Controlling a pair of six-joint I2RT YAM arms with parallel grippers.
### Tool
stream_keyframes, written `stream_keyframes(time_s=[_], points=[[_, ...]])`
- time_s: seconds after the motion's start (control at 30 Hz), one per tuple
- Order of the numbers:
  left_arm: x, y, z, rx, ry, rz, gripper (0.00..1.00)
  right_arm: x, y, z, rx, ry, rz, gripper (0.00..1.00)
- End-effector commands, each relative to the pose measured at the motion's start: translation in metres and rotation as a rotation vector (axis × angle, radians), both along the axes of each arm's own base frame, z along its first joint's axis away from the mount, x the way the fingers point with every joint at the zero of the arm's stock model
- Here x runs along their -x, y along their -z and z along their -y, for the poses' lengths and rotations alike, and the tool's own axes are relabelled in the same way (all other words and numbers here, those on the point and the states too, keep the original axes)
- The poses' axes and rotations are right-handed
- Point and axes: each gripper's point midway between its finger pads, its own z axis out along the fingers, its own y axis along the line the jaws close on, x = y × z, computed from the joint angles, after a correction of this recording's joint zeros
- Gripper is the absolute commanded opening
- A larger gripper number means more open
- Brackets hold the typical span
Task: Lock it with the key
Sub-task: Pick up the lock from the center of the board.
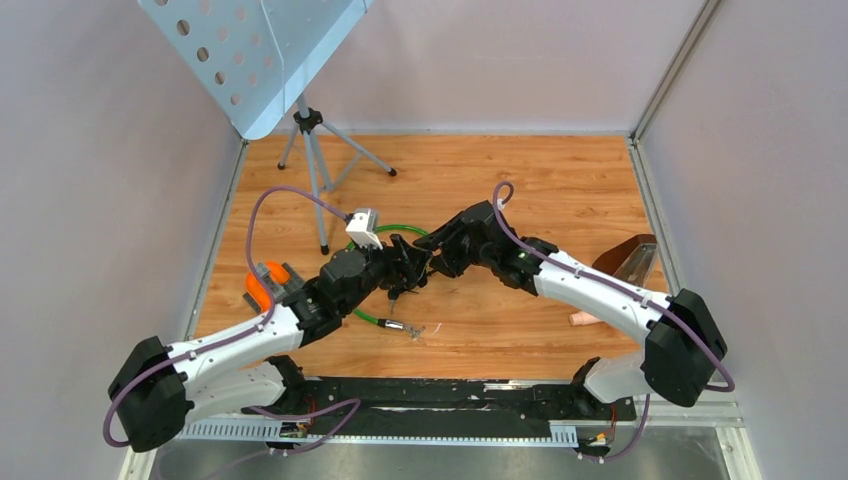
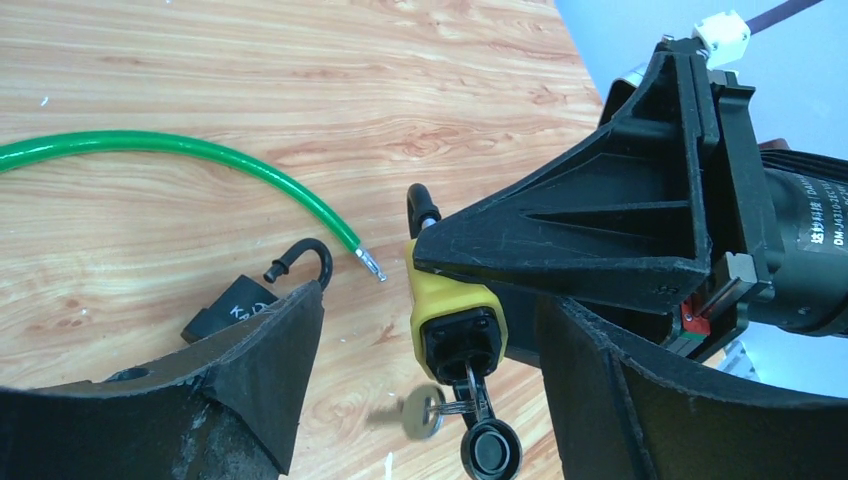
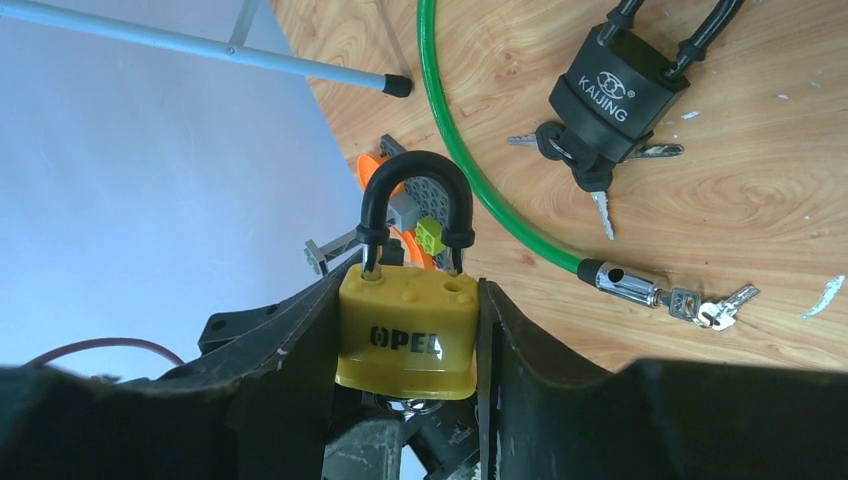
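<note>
A yellow padlock marked OPEL is held above the table with my right gripper shut on its body. Its black shackle stands raised, the right leg's end just above its hole. In the left wrist view the padlock shows its underside, where a key sticks in the keyhole. A black cap and a blurred silver key dangle from it. My left gripper is open, one finger either side of the lock's underside and the key, touching neither. In the top view both grippers meet at mid-table.
A black padlock with keys lies on the wood beside a green cable, whose metal end carries small keys. A tripod stands at the back left. An orange part sits left, a brown object right.
</note>
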Motion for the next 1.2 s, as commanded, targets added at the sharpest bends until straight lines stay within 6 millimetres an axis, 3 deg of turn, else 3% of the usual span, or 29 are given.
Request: stream_keyframes(time_s=[0.0,0.37,0.47,0.57,0.63,0.7,0.77,0.87,0.97,1.03,1.07,1.1,1.13,1.17], points=[[-0.012,-0.010,-0.005,0.052,-0.093,0.033,0.81,0.000,-0.030,-0.011,-0.122,0.005,0.016,0.11],[-0.010,0.003,0.008,0.053,-0.080,-0.011,0.75,0.005,-0.031,-0.019,-0.179,-0.019,-0.029,0.13],[-0.009,0.001,0.009,0.064,-0.079,-0.011,0.58,0.007,-0.034,-0.019,-0.183,-0.025,-0.025,0.15],[-0.009,-0.003,0.007,0.071,-0.084,-0.003,0.32,0.010,-0.031,-0.017,-0.177,-0.032,-0.029,0.21],[-0.009,-0.006,0.003,0.068,-0.096,0.004,0.13,0.012,-0.026,-0.015,-0.158,-0.040,-0.028,0.38],[-0.008,-0.008,-0.002,0.058,-0.107,0.014,0.01,0.014,-0.020,-0.010,-0.125,-0.050,-0.006,0.64],[-0.008,-0.010,-0.008,0.035,-0.119,0.027,0.00,0.015,-0.014,-0.003,-0.080,-0.063,0.032,0.80],[-0.004,-0.017,-0.016,0.003,-0.112,0.056,0.00,0.014,-0.008,0.016,-0.021,-0.074,0.102,0.91],[0.006,-0.022,-0.018,-0.046,-0.050,0.088,0.00,0.011,-0.016,0.039,0.032,-0.098,0.237,0.95],[0.017,-0.029,-0.016,-0.068,0.017,0.108,0.00,0.010,-0.029,0.052,0.087,-0.151,0.395,0.95],[0.024,-0.043,-0.012,-0.051,0.070,0.128,0.00,0.011,-0.038,0.058,0.112,-0.179,0.473,0.95],[0.029,-0.042,-0.011,-0.082,0.107,0.130,0.00,0.012,-0.045,0.063,0.159,-0.230,0.574,0.95],[0.038,-0.055,-0.005,-0.076,0.175,0.155,0.00,0.015,-0.054,0.066,0.183,-0.271,0.653,0.95],[0.043,-0.053,-0.004,-0.097,0.213,0.146,0.00,0.019,-0.064,0.068,0.196,-0.309,0.725,0.94]])
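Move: My right hand already holds the yellow lock between its fingers. From my open left hand the lock is about 3 cm to the right, 1 cm ahead and 1 cm below; from my right hand the left fingers wait some 3 cm to the left and 1 cm back, 1 cm higher. Down on the table, roughly 18 cm below my left hand, the black padlock lies about 4 cm ahead and 1 cm right, and the green cable's free tip 4 cm ahead and 9 cm right. I ease my left hand down and right about 2 cm onto the yellow lock and pinch its body while my right hand keeps hold, barely shifting. Only then do I open the right fingers wide, let go and draw that hand some 6 cm to the right, its fingertips tipping up, as my left hand carries the lock left and a little back, rising slightly. ##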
